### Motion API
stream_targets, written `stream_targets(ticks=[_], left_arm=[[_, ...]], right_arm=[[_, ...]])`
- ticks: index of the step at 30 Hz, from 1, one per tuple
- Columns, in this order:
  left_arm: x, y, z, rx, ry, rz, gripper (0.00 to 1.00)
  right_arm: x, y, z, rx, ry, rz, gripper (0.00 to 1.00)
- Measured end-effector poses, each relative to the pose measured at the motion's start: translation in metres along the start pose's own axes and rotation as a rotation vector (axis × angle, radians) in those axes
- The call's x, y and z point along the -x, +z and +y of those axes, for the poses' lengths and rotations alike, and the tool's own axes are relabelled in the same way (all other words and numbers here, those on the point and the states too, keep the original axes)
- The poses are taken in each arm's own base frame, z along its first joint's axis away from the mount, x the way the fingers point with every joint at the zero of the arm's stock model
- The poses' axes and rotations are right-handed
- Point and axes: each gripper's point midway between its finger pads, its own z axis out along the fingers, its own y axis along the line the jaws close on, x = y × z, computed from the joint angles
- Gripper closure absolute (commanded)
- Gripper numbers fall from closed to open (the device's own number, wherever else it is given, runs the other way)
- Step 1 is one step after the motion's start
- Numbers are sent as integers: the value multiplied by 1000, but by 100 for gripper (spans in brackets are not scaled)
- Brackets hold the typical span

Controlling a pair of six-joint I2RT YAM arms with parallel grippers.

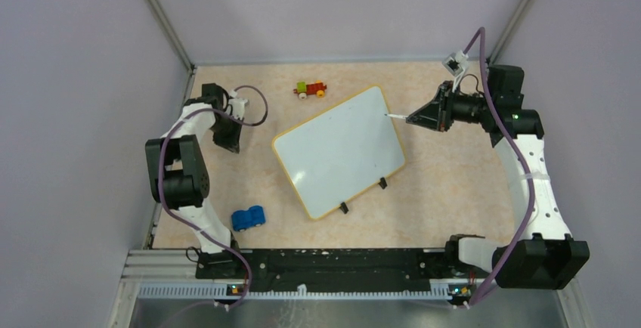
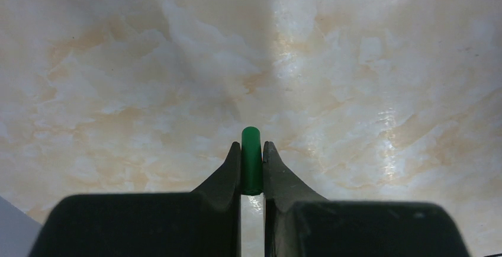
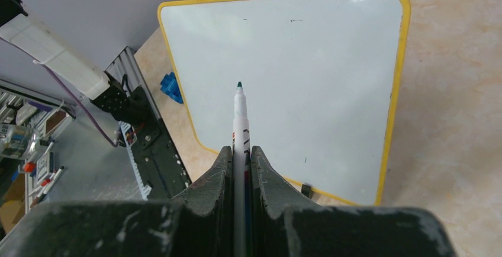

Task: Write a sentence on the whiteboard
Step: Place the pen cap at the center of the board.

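Observation:
The whiteboard (image 1: 340, 150) lies flat and slightly turned in the middle of the table, white with a yellow rim. The sentence is out of view; the board (image 3: 308, 61) shows only a few tiny specks. My right gripper (image 1: 412, 119) is shut on a white marker (image 3: 240, 121) whose uncapped green tip points at the board from its far right edge. Whether the tip touches the board I cannot tell. My left gripper (image 1: 230, 146) hangs over bare table at the left, shut on a small green marker cap (image 2: 251, 159). The cap pokes out past the fingertips (image 2: 233, 159).
A red, yellow and green toy train (image 1: 311, 88) sits beyond the board. A blue toy car (image 1: 248, 218) lies near the left arm's base. Two black clips (image 1: 382, 183) sit on the board's near edge. Grey walls close in the table, and a black rail (image 1: 332, 264) runs along the front.

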Motion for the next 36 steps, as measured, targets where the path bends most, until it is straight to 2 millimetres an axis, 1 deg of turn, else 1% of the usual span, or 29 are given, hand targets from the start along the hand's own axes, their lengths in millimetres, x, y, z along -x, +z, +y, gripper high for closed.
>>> stream_targets(ticks=[8,11,14,19,23,24,27,30,32,34,36], left_arm=[[-2,19,11,36,9,13,85],[-7,26,11,36,7,30,82],[-6,28,12,40,9,26,73],[-8,31,13,35,13,37,54],[-12,31,11,25,11,51,48],[-12,31,10,23,10,55,45],[-10,26,8,11,10,57,37],[0,15,5,-7,11,35,24],[11,4,3,-14,11,4,13],[24,-13,0,-21,12,-43,2],[39,-32,-5,-35,19,-105,1]], right_arm=[[0,-1,1,0,-17,-2,100],[0,-1,1,0,-17,-2,100],[0,-1,1,0,-17,-2,100],[0,-1,1,1,-17,-2,100],[-1,-1,2,3,-20,2,100],[-1,0,2,3,-20,2,100],[-1,1,2,7,-20,6,100],[-2,3,1,10,-14,12,100],[-3,4,-1,10,-12,17,100],[-5,7,-2,10,-14,25,100],[-7,11,0,20,-22,36,100]])
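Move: The pen cap is already held in the left fingertips, and the bare table spot it goes to is almost straight below, some 5 cm down and 1 cm forward and left. The whiteboard's middle is level with the hand, about 34 cm to the right; the toy train is some 21 cm ahead and 25 cm right, the blue toy car about 22 cm back and 5 cm right. From the right hand, the spot is roughly 53 cm left, 9 cm ahead and 31 cm below. The pen cap is lowered about 3.5 cm by the left hand, nearly straight down onto bare table left of the whiteboard. Low down, the fingers spread from their pinch to nearly wide open and let go of it; then the hand climbs nearly 8 cm clear, easing a little forward and right. ##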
